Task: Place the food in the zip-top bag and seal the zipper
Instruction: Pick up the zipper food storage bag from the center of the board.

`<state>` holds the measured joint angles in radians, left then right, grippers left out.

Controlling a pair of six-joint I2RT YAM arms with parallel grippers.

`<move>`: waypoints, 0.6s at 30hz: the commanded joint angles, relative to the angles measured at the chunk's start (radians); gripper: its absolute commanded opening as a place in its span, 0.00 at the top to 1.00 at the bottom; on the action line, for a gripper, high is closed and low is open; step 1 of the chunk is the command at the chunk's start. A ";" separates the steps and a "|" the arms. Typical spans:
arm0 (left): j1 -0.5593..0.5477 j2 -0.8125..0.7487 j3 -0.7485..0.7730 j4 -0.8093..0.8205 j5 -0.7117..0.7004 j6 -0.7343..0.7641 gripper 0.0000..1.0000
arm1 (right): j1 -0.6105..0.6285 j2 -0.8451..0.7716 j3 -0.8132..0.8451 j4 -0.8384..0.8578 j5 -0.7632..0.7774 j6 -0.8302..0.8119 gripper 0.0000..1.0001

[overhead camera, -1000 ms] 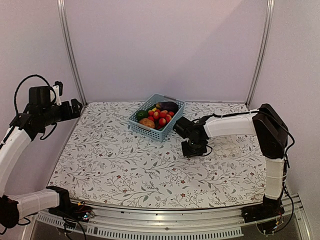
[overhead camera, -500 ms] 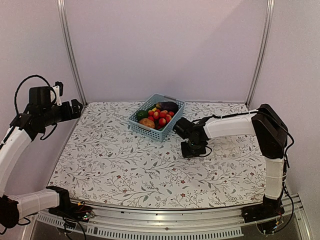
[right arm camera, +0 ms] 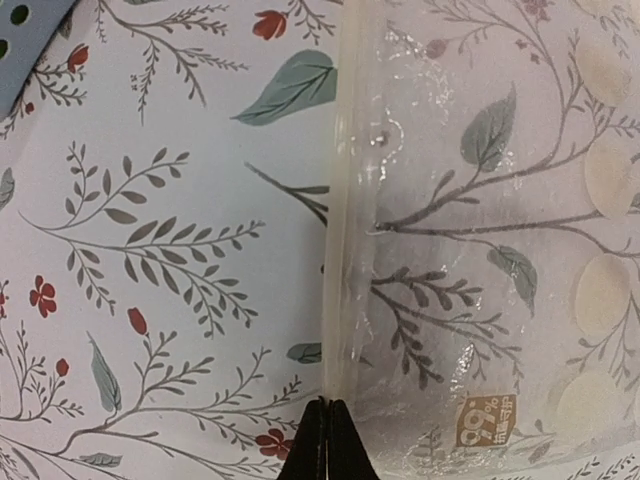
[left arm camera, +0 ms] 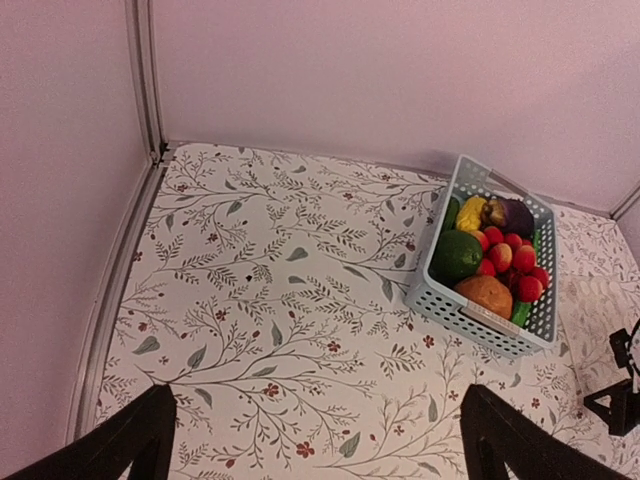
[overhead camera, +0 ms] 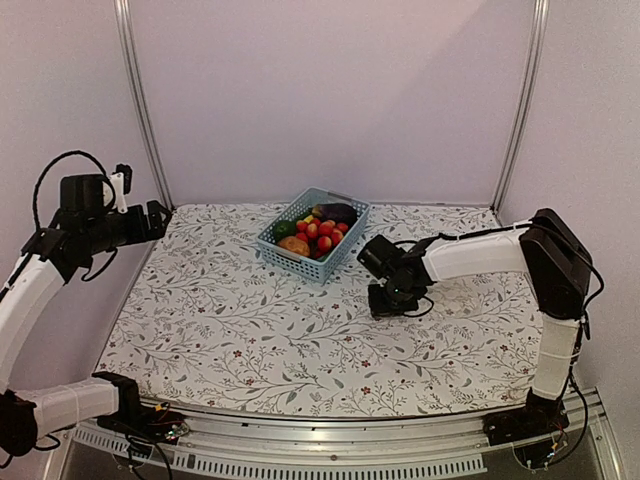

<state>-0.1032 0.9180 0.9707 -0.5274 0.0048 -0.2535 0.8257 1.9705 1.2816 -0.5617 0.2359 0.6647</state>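
Observation:
The food [overhead camera: 318,232] lies heaped in a light-blue basket [overhead camera: 300,262] at the back middle; in the left wrist view the food [left arm camera: 495,260] shows red round pieces, a brown potato, a green piece and a dark eggplant. The zip-top bag [right arm camera: 480,250], clear with white dots, lies flat on the cloth. Its zipper [right arm camera: 345,200] runs straight up from my right gripper [right arm camera: 327,415], which is shut with its tips pinching the strip's near end. That gripper [overhead camera: 385,300] sits low, right of the basket. My left gripper [overhead camera: 157,217] hangs high at the far left, open [left arm camera: 320,430] and empty.
The basket [left arm camera: 440,300] stands between the two arms near the back wall. A floral tablecloth [overhead camera: 250,330] covers the table. Metal posts [overhead camera: 140,100] rise at the back corners.
My right gripper has closed its fingers and shifted slightly to the right. The left arm has barely moved.

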 commanded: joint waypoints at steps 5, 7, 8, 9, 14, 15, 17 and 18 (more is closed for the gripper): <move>-0.114 -0.046 -0.044 0.044 0.088 -0.040 0.00 | 0.081 -0.169 -0.105 0.045 -0.129 -0.114 1.00; -0.147 -0.074 -0.066 0.050 0.111 -0.088 0.00 | 0.112 -0.198 -0.130 0.075 -0.169 -0.118 1.00; -0.162 -0.088 -0.082 0.058 0.124 -0.117 0.00 | 0.129 -0.208 -0.140 0.093 -0.187 -0.117 1.00; -0.175 -0.104 -0.099 0.069 0.139 -0.146 0.01 | 0.146 -0.222 -0.153 0.113 -0.206 -0.116 1.00; -0.246 -0.171 -0.201 0.133 0.184 -0.330 0.02 | 0.241 -0.267 -0.191 0.260 -0.302 -0.081 1.00; -0.259 -0.182 -0.226 0.155 0.191 -0.367 0.03 | 0.259 -0.267 -0.186 0.278 -0.307 -0.078 1.00; -0.282 -0.194 -0.277 0.199 0.207 -0.453 0.03 | 0.291 -0.260 -0.172 0.302 -0.310 -0.071 1.00; -0.296 -0.196 -0.303 0.225 0.214 -0.485 0.03 | 0.305 -0.250 -0.165 0.317 -0.312 -0.066 1.00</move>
<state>-0.3508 0.7372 0.7528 -0.4007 0.1692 -0.5457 1.0794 1.7325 1.1019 -0.3561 -0.0204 0.5812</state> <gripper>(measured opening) 0.974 0.003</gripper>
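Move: My right fingers are already shut on the near end of the bag's zipper edge. The bag's middle lies about 11 cm to their right and 8 cm ahead, barely below. The bare board I draw it to is some 10 cm back and 8 cm left; the basket stands about 21 cm ahead, 13 cm left. From my left hand, the bag is about 51 cm right, 8 cm ahead and 27 cm down, with the basket 28 cm right, 21 cm ahead. Keeping the zipper edge pinched, I draw the bag's corner back about 12 cm and nearly as far left, away from the basket, lifting it some 5 cm as my right wrist swings counter-clockwise. My open left hand comes in towards the bag, going right about 10 cm and then also back, sinking a little late on as it rolls and turns clockwise. ##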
